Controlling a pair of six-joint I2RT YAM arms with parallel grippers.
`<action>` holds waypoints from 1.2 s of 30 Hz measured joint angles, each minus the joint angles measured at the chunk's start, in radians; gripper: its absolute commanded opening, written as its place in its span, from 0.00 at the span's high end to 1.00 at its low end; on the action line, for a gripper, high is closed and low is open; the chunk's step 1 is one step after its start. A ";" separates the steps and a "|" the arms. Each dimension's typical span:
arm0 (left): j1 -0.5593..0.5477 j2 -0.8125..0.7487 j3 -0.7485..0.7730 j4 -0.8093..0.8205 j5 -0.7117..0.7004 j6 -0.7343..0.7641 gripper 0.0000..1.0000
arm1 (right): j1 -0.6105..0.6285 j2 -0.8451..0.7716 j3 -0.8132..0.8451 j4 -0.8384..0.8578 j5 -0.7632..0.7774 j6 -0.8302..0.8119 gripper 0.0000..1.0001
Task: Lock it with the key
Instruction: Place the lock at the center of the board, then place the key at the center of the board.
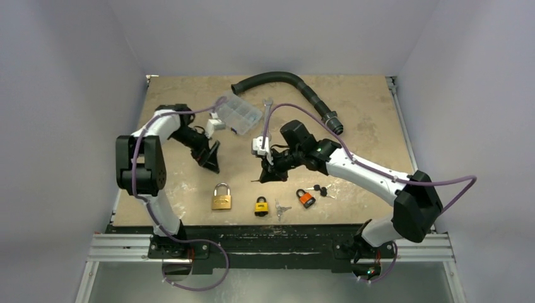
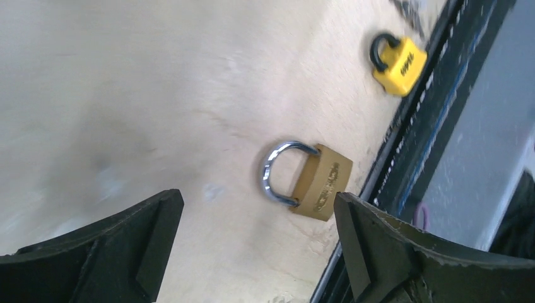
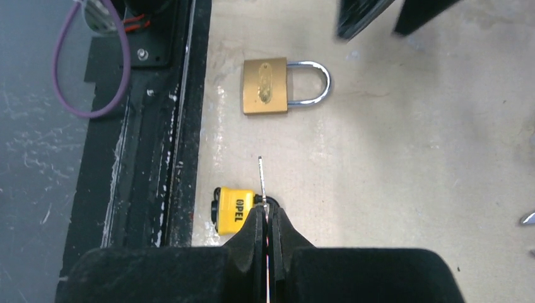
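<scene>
A brass padlock [image 1: 221, 197] with a steel shackle lies near the table's front edge; it shows in the left wrist view [image 2: 318, 180] and the right wrist view [image 3: 266, 86]. My right gripper [image 1: 264, 175] is shut on a thin silver key [image 3: 262, 183] whose blade sticks out past the fingertips, held above the table behind the padlocks. My left gripper [image 1: 211, 161] is open and empty, above and behind the brass padlock; its fingers [image 2: 158, 230] frame the padlock in the left wrist view.
A small yellow padlock [image 1: 261, 206] lies near the front edge with loose keys [image 1: 281, 209] beside it. An orange padlock [image 1: 305, 198] with keys [image 1: 323, 189] lies to the right. A clear organizer box [image 1: 238, 113], a wrench [image 1: 267, 110] and a black hose [image 1: 290, 87] sit at the back.
</scene>
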 measured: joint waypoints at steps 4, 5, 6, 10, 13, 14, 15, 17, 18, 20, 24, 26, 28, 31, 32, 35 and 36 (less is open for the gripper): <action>0.146 -0.071 0.055 0.036 0.082 -0.059 0.00 | 0.050 0.059 0.041 -0.033 0.047 -0.037 1.00; 0.180 -0.098 0.055 0.060 0.101 -0.089 0.00 | 0.069 0.084 0.058 -0.042 0.064 -0.048 1.00; 0.207 -0.123 0.055 0.083 0.118 -0.124 0.00 | 0.087 0.105 0.074 -0.050 0.080 -0.056 1.00; 0.253 -0.198 0.032 0.179 0.172 -0.239 0.00 | 0.165 0.193 0.132 -0.074 0.137 -0.077 1.00; 0.256 -0.222 0.016 0.219 0.210 -0.289 0.00 | 0.209 0.243 0.150 -0.076 0.162 -0.086 1.00; 0.256 -0.227 0.010 0.232 0.222 -0.307 0.00 | 0.221 0.259 0.156 -0.078 0.170 -0.090 1.00; 0.256 -0.233 0.002 0.245 0.233 -0.321 0.00 | 0.232 0.274 0.165 -0.082 0.182 -0.096 1.00; 0.258 -0.246 -0.019 0.274 0.252 -0.360 0.00 | 0.251 0.305 0.185 -0.087 0.198 -0.108 1.00; 0.260 -0.256 -0.030 0.290 0.263 -0.382 0.00 | 0.259 0.320 0.196 -0.088 0.209 -0.114 1.00; 0.261 -0.275 -0.049 0.329 0.280 -0.427 0.00 | 0.269 0.341 0.209 -0.088 0.217 -0.124 1.00; 0.262 -0.322 -0.068 0.395 0.285 -0.491 0.00 | 0.280 0.372 0.221 -0.087 0.234 -0.140 1.00; 0.264 -0.338 -0.068 0.414 0.286 -0.508 0.00 | 0.280 0.392 0.230 -0.084 0.243 -0.143 1.00; 0.267 -0.343 -0.069 0.428 0.288 -0.519 0.00 | 0.282 0.414 0.237 -0.078 0.248 -0.143 1.00; 0.269 -0.343 -0.075 0.438 0.290 -0.527 0.00 | 0.284 0.447 0.239 -0.069 0.262 -0.143 1.00; 0.269 -0.343 -0.076 0.438 0.290 -0.531 0.00 | 0.284 0.459 0.240 -0.068 0.265 -0.143 1.00; 0.270 -0.343 -0.076 0.443 0.294 -0.540 0.00 | 0.286 0.489 0.249 -0.067 0.266 -0.143 0.98; 0.271 -0.343 -0.076 0.445 0.296 -0.540 0.00 | 0.286 0.496 0.251 -0.065 0.268 -0.143 0.96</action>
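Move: The brass lock lies flat on the board, some 14 cm to the right hand's left, 2 cm back and 15 cm below it. The yellow lock is about 5 cm back, 1 cm left and 15 cm below the right hand; the loose keys lie around 6 cm back, 6 cm right and 16 cm below. From the open left hand the brass lock is roughly 9 cm back, 3 cm right and 5 cm below. The brass lock, already released, is what the right hand brings its key towards: down about 13 cm, left some 8 cm and a little back, the closed fingers keeping the key and tipping farther down. The left hand, still wide open, pulls away from it, up about 12 cm and forward 7 or 8, turning counter-clockwise as it goes. ##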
